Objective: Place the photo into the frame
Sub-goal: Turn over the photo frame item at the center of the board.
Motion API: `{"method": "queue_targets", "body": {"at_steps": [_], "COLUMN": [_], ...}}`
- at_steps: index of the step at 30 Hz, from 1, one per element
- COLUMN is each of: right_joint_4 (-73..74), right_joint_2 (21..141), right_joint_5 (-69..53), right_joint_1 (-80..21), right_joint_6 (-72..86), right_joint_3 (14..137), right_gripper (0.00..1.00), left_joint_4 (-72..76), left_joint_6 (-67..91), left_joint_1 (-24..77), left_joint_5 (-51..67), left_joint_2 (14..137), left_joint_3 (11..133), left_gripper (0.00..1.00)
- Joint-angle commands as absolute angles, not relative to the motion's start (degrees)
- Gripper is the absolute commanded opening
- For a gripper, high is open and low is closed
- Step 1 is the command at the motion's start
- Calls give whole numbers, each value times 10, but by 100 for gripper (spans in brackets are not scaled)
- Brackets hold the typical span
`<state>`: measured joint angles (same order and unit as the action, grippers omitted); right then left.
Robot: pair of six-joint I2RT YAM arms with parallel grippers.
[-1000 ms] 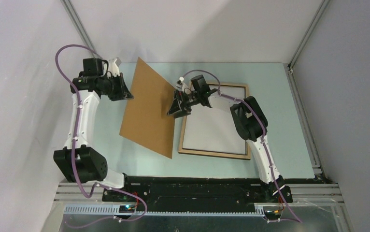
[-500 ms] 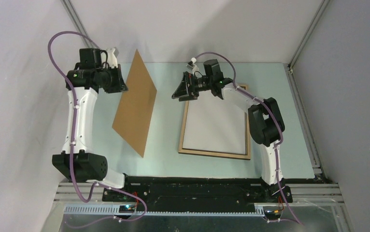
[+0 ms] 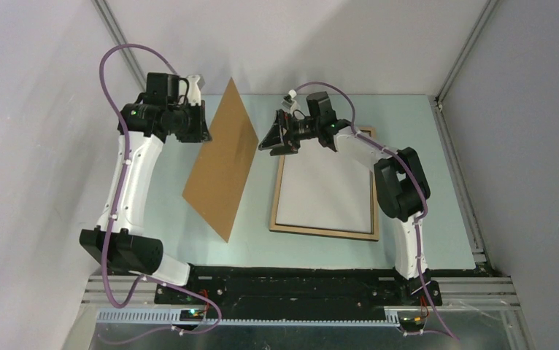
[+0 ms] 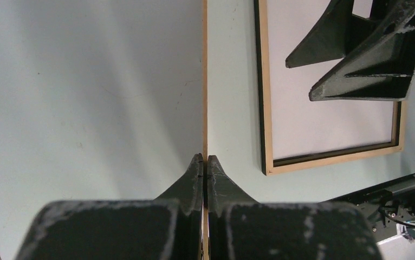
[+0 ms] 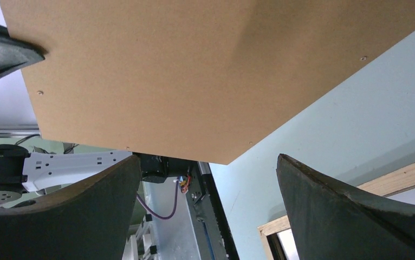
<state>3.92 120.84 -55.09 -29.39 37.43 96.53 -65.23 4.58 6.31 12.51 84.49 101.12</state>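
Note:
The frame (image 3: 324,232) lies flat on the table right of centre, light-wood side up. A white rectangle (image 3: 325,186) fills its opening; it looks like the photo lying with its white back up, no print showing. A brown hardboard panel (image 3: 222,157) stands steeply tilted left of the frame, off the table, with my left gripper (image 3: 202,131) shut on its far-left edge. In the left wrist view the fingertips (image 4: 205,158) pinch the panel's thin edge (image 4: 205,81). My right gripper (image 3: 268,144) hangs open and empty above the frame's far-left corner, facing the panel (image 5: 194,70).
Grey walls enclose the table on the left, back and right. The arm bases and a black rail (image 3: 298,281) run along the near edge. The right arm's elbow (image 3: 401,182) hangs over the frame's right side.
The left gripper has tilted the panel more steeply on the frame's left. The right gripper drew back from the panel towards the frame's far-left corner.

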Motion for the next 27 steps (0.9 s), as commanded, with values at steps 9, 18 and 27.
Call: {"method": "queue_targets", "body": {"at_steps": [9, 18, 27], "right_joint_4": [6, -17, -22], "right_joint_2": [1122, 1086, 1081], "right_joint_5": [-510, -500, -496], "right_joint_1": [-297, -309, -318], "right_joint_6": [458, 500, 514], "right_joint_3": [987, 986, 975], "right_gripper": [99, 99, 100], "left_joint_4": [-626, -613, -602], "left_joint_6": [84, 93, 85], "left_joint_1": [146, 230, 280], "left_joint_5": [102, 89, 86], "left_joint_2": [835, 840, 827], "left_joint_3": [1045, 1039, 1028], "left_gripper": [16, 39, 55]}}
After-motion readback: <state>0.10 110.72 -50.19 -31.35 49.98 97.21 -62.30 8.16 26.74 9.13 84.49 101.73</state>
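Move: Below the left hand hangs the sloping backboard, pinched by its raised edge, its middle some 5 cm back, 4 cm right and 9 cm lower. The photo frame, beside which it is being brought, has its middle about 31 cm right, 6 cm back and 28 cm below the left hand. From the right hand the board's middle lies about 12 cm left, 7 cm back and level with it; the frame's middle is roughly 16 cm right, 10 cm back and 18 cm below. Swinging the raised edge of the backboard over to the right, towards the right hand, the left hand travels about 11 cm with a slight draw back, turns some 15 degrees clockwise and, on the way, opens its pinch to about half. The right hand, fingers still wide open, rises about 10 cm beside the board to meet its upper edge. ##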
